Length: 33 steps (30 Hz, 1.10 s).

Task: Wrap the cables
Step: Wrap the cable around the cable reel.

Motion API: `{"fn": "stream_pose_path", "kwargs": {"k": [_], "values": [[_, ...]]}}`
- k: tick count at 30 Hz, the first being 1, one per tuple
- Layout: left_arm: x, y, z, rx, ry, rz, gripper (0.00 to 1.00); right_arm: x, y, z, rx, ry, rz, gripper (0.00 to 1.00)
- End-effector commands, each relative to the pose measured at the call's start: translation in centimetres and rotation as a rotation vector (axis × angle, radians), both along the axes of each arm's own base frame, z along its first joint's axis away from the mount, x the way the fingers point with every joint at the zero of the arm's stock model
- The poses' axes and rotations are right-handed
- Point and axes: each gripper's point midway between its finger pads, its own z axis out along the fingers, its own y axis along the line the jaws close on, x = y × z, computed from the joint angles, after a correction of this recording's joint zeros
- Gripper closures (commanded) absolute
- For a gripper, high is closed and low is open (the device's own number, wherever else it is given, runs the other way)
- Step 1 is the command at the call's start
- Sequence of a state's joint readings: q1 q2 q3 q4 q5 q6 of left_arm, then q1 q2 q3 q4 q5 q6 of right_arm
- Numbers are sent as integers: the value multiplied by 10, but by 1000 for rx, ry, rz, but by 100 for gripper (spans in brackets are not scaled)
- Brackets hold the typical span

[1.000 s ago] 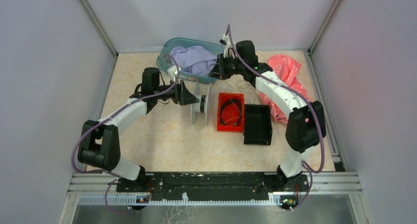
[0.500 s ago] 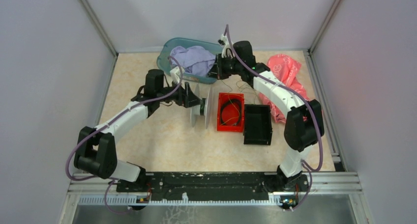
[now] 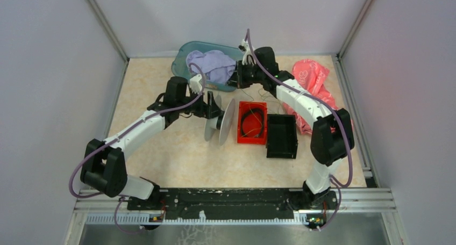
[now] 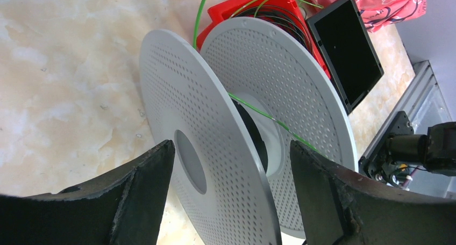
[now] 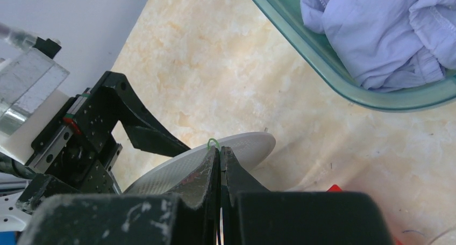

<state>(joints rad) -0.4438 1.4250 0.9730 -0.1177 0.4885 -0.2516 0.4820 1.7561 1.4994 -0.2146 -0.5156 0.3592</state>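
The white perforated spool (image 3: 219,125) leans on the table just left of the red box (image 3: 251,122). My left gripper (image 3: 213,106) is open, and its fingers stand either side of the spool's near flange (image 4: 183,148) with gaps showing. A thin green cable (image 4: 258,113) crosses the spool's hub and runs up toward the red box (image 4: 244,3). Beside the teal basin, my right gripper (image 3: 237,76) is shut on the green cable, and a small loop (image 5: 213,142) pokes out above its tips (image 5: 220,149). The rest of the cables is fine but can be made out from above.
A black box (image 3: 281,136) stands right of the red box, which holds a dark coil. The teal basin (image 3: 183,66) with lavender cloth sits at the back. A pink bag (image 3: 314,81) lies at the back right. Frame walls close in both sides.
My left gripper has turned a little at the spool, with its jaws wider. The spool has tipped from upright to leaning. The right gripper has shifted slightly left and stays shut.
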Motion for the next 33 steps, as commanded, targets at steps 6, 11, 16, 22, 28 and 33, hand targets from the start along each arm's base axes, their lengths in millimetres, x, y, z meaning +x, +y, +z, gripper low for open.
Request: {"fn": "stream_pose_path", "kwargs": {"k": [6, 11, 16, 22, 28, 33], "values": [[11, 4, 11, 29, -27, 48, 15, -7, 5, 13, 61, -6, -12, 100], [15, 2, 13, 20, -3, 70, 16, -12, 3, 14, 80, 23, -30, 100], [16, 4, 15, 36, -9, 75, 24, -9, -1, 15, 56, -1, -45, 100], [16, 14, 28, 101, -78, 61, 33, -5, -5, 18, 15, -41, -40, 100], [6, 29, 33, 232, -109, 22, 45, -6, -7, 16, -10, -56, -21, 100], [-15, 34, 36, 296, -102, -34, 51, -6, -7, 19, -22, -77, -12, 100]]}}
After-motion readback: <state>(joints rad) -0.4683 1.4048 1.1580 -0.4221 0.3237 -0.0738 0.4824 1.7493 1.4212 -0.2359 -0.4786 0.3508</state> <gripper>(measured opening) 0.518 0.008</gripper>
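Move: The cable reel stands on edge close under the left gripper, its middle about 3 cm right of, 2 cm back from and 6 cm below the hand point, with the wide-open fingers astride the left flange. The red box lies some 14 cm right, 3 cm back and 15 cm below. From the right gripper, already pinching the green cable, the reel's middle is about 10 cm back, 3 cm left and 13 cm down; the teal basket is roughly 13 cm ahead and 7 cm left, 18 cm below. Lower the right gripper by about 3.5 cm beside the reel, fast at first and then easing, drifting slightly back and keeping its pinch on the green cable. With the left gripper, edge forward and slightly right-to-left astride the left flange, then draw up and left about 2.5 cm each, rolling its left side up some 10 degrees while the fingers close partway, without shutting. ##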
